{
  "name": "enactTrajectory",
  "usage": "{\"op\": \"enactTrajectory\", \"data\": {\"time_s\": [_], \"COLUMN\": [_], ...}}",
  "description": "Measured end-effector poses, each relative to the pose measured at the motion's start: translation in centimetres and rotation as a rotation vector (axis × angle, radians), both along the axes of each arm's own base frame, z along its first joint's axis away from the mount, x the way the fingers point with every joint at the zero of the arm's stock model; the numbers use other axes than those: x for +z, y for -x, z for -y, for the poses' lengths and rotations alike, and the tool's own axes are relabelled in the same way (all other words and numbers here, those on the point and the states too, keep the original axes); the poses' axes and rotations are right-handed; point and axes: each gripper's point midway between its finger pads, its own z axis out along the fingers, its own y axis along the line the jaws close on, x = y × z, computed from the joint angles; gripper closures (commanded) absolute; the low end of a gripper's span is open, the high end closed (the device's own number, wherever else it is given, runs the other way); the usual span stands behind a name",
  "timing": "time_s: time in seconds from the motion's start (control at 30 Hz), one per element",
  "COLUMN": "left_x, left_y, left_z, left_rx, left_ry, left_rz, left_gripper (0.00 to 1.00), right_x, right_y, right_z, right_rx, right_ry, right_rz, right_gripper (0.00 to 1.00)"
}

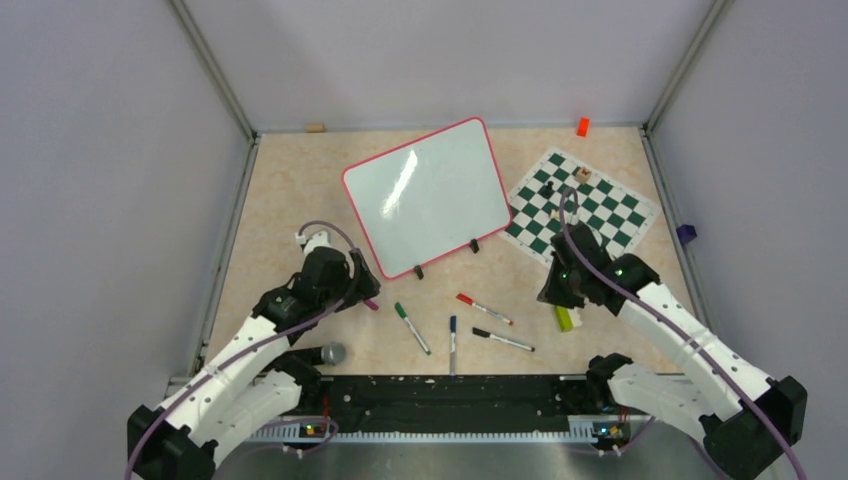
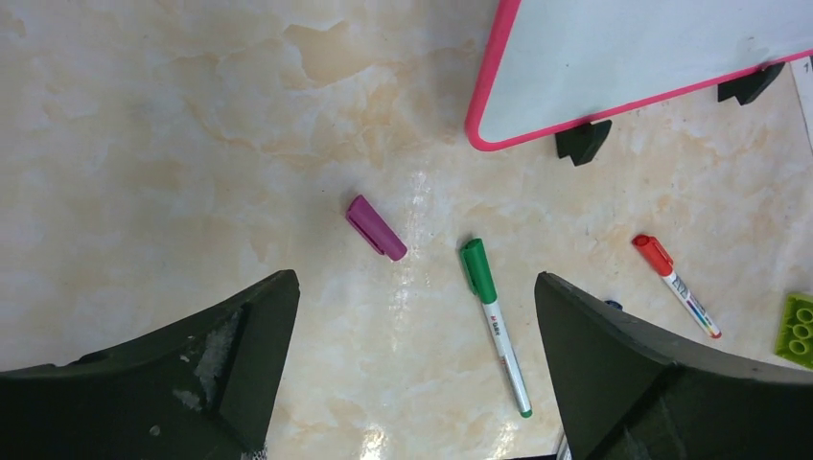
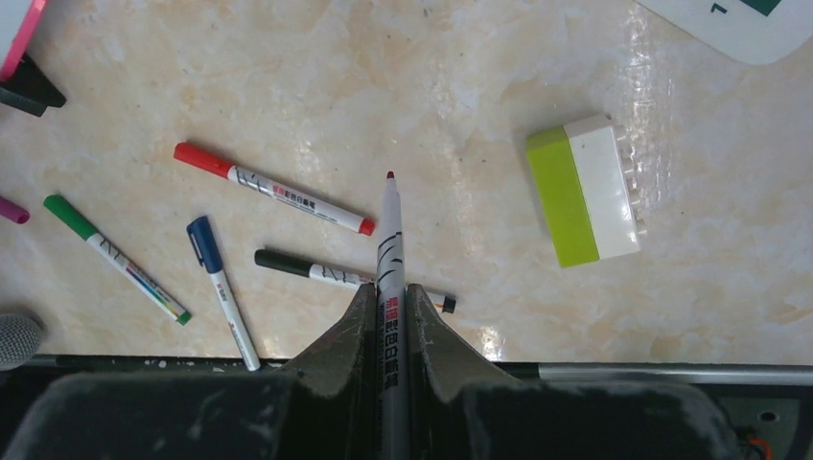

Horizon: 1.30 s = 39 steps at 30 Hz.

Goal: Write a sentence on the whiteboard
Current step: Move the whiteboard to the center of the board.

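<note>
The whiteboard (image 1: 430,195) stands tilted on two black feet at the middle back, and its pink-rimmed corner (image 2: 652,48) shows in the left wrist view. Its face shows only glare, and the sentence is not in view. My left gripper (image 2: 414,287) is open and empty, low over the table by the board's near left corner (image 1: 355,285). A purple cap (image 2: 376,228) lies on the table just ahead of it. My right gripper (image 3: 390,292) is shut on an uncapped marker (image 3: 389,220) whose dark red tip points away, right of the board (image 1: 560,290).
Green (image 2: 494,321), red (image 2: 676,283), blue (image 1: 452,340) and black (image 1: 503,340) markers lie near the front edge. A green-and-white block (image 3: 582,192) sits by my right gripper. The chess mat (image 1: 585,205) lies at the back right. A grey ball-headed object (image 1: 333,353) rests at the front left.
</note>
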Motion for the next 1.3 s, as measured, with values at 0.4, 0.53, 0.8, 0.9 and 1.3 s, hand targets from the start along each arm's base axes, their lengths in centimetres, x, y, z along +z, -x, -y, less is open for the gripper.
{"op": "enactTrajectory", "data": {"time_s": [0.4, 0.53, 0.8, 0.9, 1.3], "left_x": [3.0, 4.3, 6.4, 5.8, 4.3], "left_y": [0.7, 0.8, 0.9, 0.6, -2.1], "left_z": [0.7, 0.6, 1.2, 1.6, 2.1], "left_rx": [-0.152, -0.159, -0.18, -0.193, -0.165], "left_ry": [0.015, 0.028, 0.102, 0.117, 0.12], "left_rz": [0.117, 0.171, 0.29, 0.3, 0.399], "left_gripper": [0.01, 0.01, 0.01, 0.01, 0.01], "right_x": [1.4, 2.0, 4.9, 6.6, 7.1], "right_y": [-1.9, -2.0, -1.7, -1.9, -11.4], "right_z": [0.9, 0.6, -1.3, -1.7, -0.7], "right_rx": [-0.014, 0.049, 0.184, 0.193, 0.065], "right_ry": [0.087, 0.077, -0.107, -0.157, -0.062], "right_rz": [0.05, 0.084, 0.352, 0.448, 0.414], "right_gripper": [1.0, 1.0, 1.0, 1.0, 1.0]}}
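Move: The whiteboard's middle lies about 32 cm ahead and 23 cm left of the right hand, which already holds the uncapped marker some 10 cm above the table. From the same hand the chessboard is 25 cm ahead and 14 cm right, the green-white block 1 cm ahead and 7 cm right. From the open left hand the whiteboard's middle is roughly 29 cm ahead, 13 cm right; the purple cap is 8 cm below, 1 cm ahead, and the green marker 5 cm back, 10 cm right. Upward first, then quickly forward, the right hand travels about 11 cm out towards the whiteboard's side and 7 cm up, still pinching the marker, its fingers swinging up to point more forward. The left hand lifts off above the purple cap, eases back a little, sinks slightly and turns forward towards the whiteboard, ending some 4 cm higher with fingers wide open and tilted up. ##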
